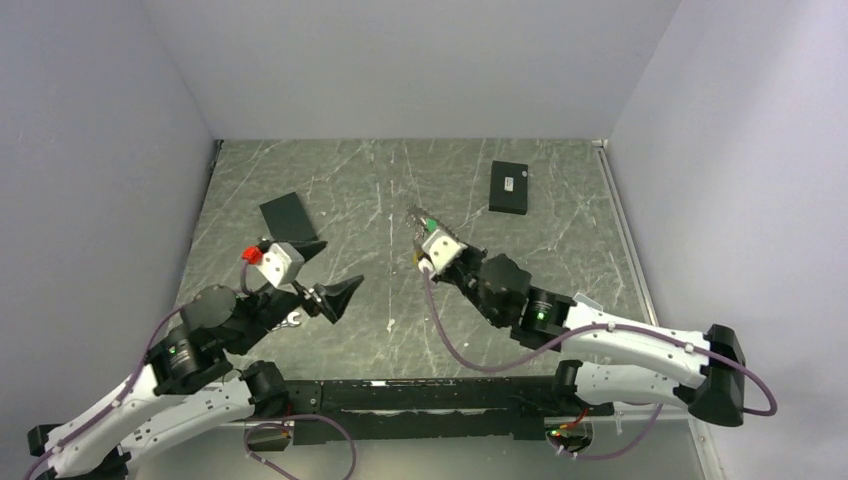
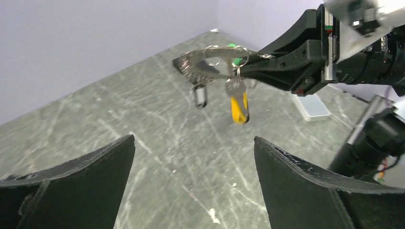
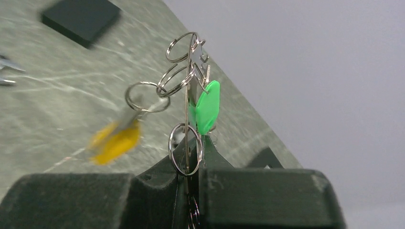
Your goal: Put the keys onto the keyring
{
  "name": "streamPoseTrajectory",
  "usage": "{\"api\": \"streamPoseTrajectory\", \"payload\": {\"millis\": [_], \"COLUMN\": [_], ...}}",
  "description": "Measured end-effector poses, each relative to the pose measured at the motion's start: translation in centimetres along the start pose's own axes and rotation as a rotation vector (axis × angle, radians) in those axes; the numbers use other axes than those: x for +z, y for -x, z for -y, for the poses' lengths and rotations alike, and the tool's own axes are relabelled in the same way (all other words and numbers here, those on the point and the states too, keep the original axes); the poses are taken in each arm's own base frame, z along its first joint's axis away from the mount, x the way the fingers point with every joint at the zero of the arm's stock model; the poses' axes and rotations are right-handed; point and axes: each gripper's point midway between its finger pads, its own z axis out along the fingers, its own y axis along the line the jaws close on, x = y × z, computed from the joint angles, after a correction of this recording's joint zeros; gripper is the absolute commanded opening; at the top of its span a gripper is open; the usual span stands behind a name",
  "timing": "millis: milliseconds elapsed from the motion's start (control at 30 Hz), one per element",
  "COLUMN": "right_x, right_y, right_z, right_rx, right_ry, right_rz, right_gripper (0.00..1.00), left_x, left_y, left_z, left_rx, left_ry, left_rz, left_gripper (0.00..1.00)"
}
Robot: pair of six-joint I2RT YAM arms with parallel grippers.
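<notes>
My right gripper (image 3: pixel 193 148) is shut on the keyring (image 3: pixel 187 95), a thin silver loop held edge-on above the table and carrying several small split rings. A silver key with an orange-yellow tag (image 2: pixel 239 109) hangs from one of those rings, and it looks blurred in the right wrist view. A green tag (image 3: pixel 208 106) and a small rectangular tag with a black frame (image 2: pixel 199 96) hang there too. My left gripper (image 2: pixel 194 139) is open and empty, high over the table a short way from the keyring (image 2: pixel 215 58). From above, the left gripper (image 1: pixel 330 272) sits left of the right gripper (image 1: pixel 422 228).
A black box (image 1: pixel 510 187) lies at the back right and a flat black pad (image 1: pixel 287 216) at the back left. A silver wrench (image 1: pixel 293 320) shows beside the left arm. Grey walls close in the marbled table (image 1: pixel 380 180) on three sides.
</notes>
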Motion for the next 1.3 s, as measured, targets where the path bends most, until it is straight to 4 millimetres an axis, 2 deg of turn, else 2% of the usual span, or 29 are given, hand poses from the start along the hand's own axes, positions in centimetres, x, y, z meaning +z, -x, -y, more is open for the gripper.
{"api": "streamPoseTrajectory", "payload": {"millis": [100,200,300,533,700,833,933,1033,1133,1300], "right_x": [1.2,2.9,4.3,6.2,8.6,10.5,11.6,12.2,12.2,10.6], "right_y": [-1.7,-3.1,-4.3,-6.7,-6.0,-6.0,-6.8,-8.5,-11.0,-17.2], "right_z": [1.2,1.3,1.3,-0.7,-3.4,-7.1,-10.3,-12.4,-13.5,-14.6], "right_rx": [-0.039,-0.109,-0.181,-0.265,-0.233,-0.253,-0.269,-0.269,-0.28,-0.346], "right_ry": [-0.074,-0.129,-0.171,-0.133,-0.061,0.019,0.086,0.11,0.113,0.126], "right_rz": [-0.097,-0.203,-0.295,-0.418,-0.428,-0.434,-0.445,-0.471,-0.508,-0.639], "right_gripper": [0.0,0.0,0.0,0.0,0.0,0.0,0.0,0.0,0.0,0.0], "left_x": [-1.4,-3.1,-3.9,-5.1,-5.9,-6.7,-7.4,-8.3,-8.7,-8.9], "left_y": [0.2,-1.6,-3.2,-4.6,-4.7,-4.5,-4.0,-4.3,-5.0,-5.5], "left_z": [-1.8,-3.7,-4.5,-6.0,-6.8,-7.5,-8.1,-8.6,-8.8,-8.9], "left_rx": [0.01,0.026,0.04,0.06,0.058,0.041,0.03,0.033,0.043,0.052], "left_ry": [0.088,0.18,0.215,0.29,0.333,0.375,0.401,0.426,0.437,0.439], "left_rz": [-0.023,-0.058,-0.101,-0.16,-0.159,-0.142,-0.114,-0.118,-0.146,-0.169], "left_gripper": [1.0,0.99,1.0,0.99,0.99,0.98,0.98,0.97,0.97,0.97]}}
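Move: The keyring with its tagged keys is already pinched in the right hand, high up. The bare table spot it is taken to lies about 8 cm ahead, 9 cm left and some 28 cm below that hand. From the same hand, the plain black box lies 17 cm ahead and 33 cm left, the labelled box 26 cm ahead and 21 cm right, the wrenches 4 cm back and 29 cm left. From the empty left hand the spot is about 14 cm ahead, 7 cm right and 32 cm down. The keyring and its hanging keys, kept pinched in the right hand, go forward and down first, then swing left and drop ever faster towards the bare middle of the table, some 23 cm lower in all, easing back a little to the right at the end. The right wrist rolls about 40 degrees so its fingers slant downward. The left hand, still wide open, draws off leftward about 12 cm, sinking and turning counter-clockwise. ##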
